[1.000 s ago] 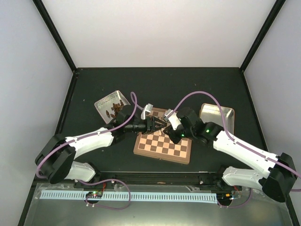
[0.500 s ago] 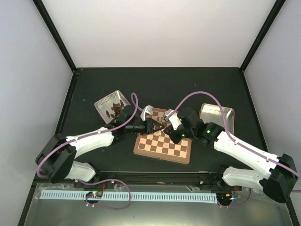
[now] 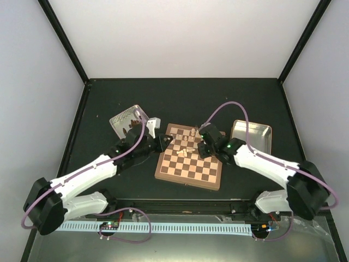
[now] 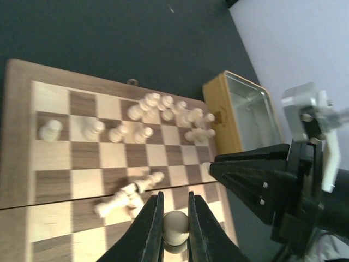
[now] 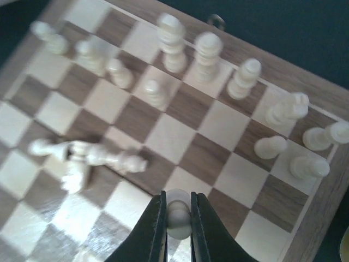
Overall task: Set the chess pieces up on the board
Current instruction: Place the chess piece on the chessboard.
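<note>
The board lies between the two arms, also seen as the board and the board. Several pale chess pieces stand along its far rows, and a few pieces lie toppled near the middle. My left gripper is shut on a small round-headed pale piece well above the board's far left part. My right gripper is shut on another pale pawn-like piece above a light square. From above, the left gripper and right gripper face each other across the board.
An open metal tin holding dark pieces sits behind and left of the board. A second metal tin sits to the right, its yellowish wall close to the board's edge. The right arm's black fingers reach in near my left gripper.
The left jaws have closed on a pale piece and the left arm has drawn back toward the board's left edge. The right gripper has shifted slightly toward the board's right side, still shut on its piece.
</note>
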Motion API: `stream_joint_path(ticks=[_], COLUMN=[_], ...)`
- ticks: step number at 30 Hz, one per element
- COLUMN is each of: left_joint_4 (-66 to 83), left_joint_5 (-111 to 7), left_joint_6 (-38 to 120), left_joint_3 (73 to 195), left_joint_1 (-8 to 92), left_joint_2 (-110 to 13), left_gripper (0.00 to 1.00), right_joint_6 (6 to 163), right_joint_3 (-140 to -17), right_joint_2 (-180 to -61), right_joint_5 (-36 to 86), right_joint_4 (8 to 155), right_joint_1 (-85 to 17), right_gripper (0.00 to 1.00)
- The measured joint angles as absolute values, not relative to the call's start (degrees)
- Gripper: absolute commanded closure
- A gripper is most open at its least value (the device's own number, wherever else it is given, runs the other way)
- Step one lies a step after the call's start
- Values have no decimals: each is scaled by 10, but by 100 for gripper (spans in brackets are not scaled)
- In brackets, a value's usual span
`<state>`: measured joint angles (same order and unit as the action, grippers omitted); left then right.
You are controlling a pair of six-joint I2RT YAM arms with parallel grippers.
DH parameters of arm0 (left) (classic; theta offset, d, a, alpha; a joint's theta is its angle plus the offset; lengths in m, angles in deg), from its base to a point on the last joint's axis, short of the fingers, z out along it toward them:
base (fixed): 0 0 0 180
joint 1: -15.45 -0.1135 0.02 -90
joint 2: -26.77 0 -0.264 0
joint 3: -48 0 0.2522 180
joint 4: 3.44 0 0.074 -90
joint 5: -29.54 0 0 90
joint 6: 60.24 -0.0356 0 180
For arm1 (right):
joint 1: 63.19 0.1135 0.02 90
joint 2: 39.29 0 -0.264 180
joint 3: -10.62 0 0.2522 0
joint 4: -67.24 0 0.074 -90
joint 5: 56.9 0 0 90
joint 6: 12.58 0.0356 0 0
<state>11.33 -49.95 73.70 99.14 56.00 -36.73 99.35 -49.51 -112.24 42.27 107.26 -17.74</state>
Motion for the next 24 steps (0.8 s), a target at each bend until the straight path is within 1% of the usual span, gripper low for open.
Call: stream_joint_path(ticks=[5,11,24], left_joint_4=[161,186,202], left_joint_5=[-563,-599,-604], left_joint_6=[697,666,655], left_joint_3=[991,981,972], left_joint_1=[559,559,556], left_joint_2=[-327,-287,-285], left_gripper=[98,98,98], right_joint_6=[1035,1061,1081], right_joint_3=[-513,-563,-591], right_joint_2=[-1213,-1286,-1344], right_joint_5=[457,468,473], right_joint_4=[1062,1044,1030], right_joint_1=[-193,-202,-206], right_gripper=[94,93,92])
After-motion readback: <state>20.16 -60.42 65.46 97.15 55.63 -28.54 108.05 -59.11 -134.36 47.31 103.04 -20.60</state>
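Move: My right hand grips a white pawn. The empty dark square it goes to, in the pawn row, is about 7 cm ahead, 1 cm left and 10 cm below. On that square's left stands the last placed pawn, some 3 cm away; a tall back-row piece stands roughly 3 cm beyond it. The lying pieces are about 7 cm left of my right hand and 1 cm ahead. From my left hand the square is some 11 cm right, 1 cm back and 17 cm below. I carry the pawn in my right hand down and forward about 6 cm each way, sinking fastest at first and easing off over the empty square beside the last placed pawn, while that wrist turns a little clockwise. My fingers keep their grip. My left hand, fingers still shut, draws off to the left about 4.5 cm, away from the square, tilting slightly up. ##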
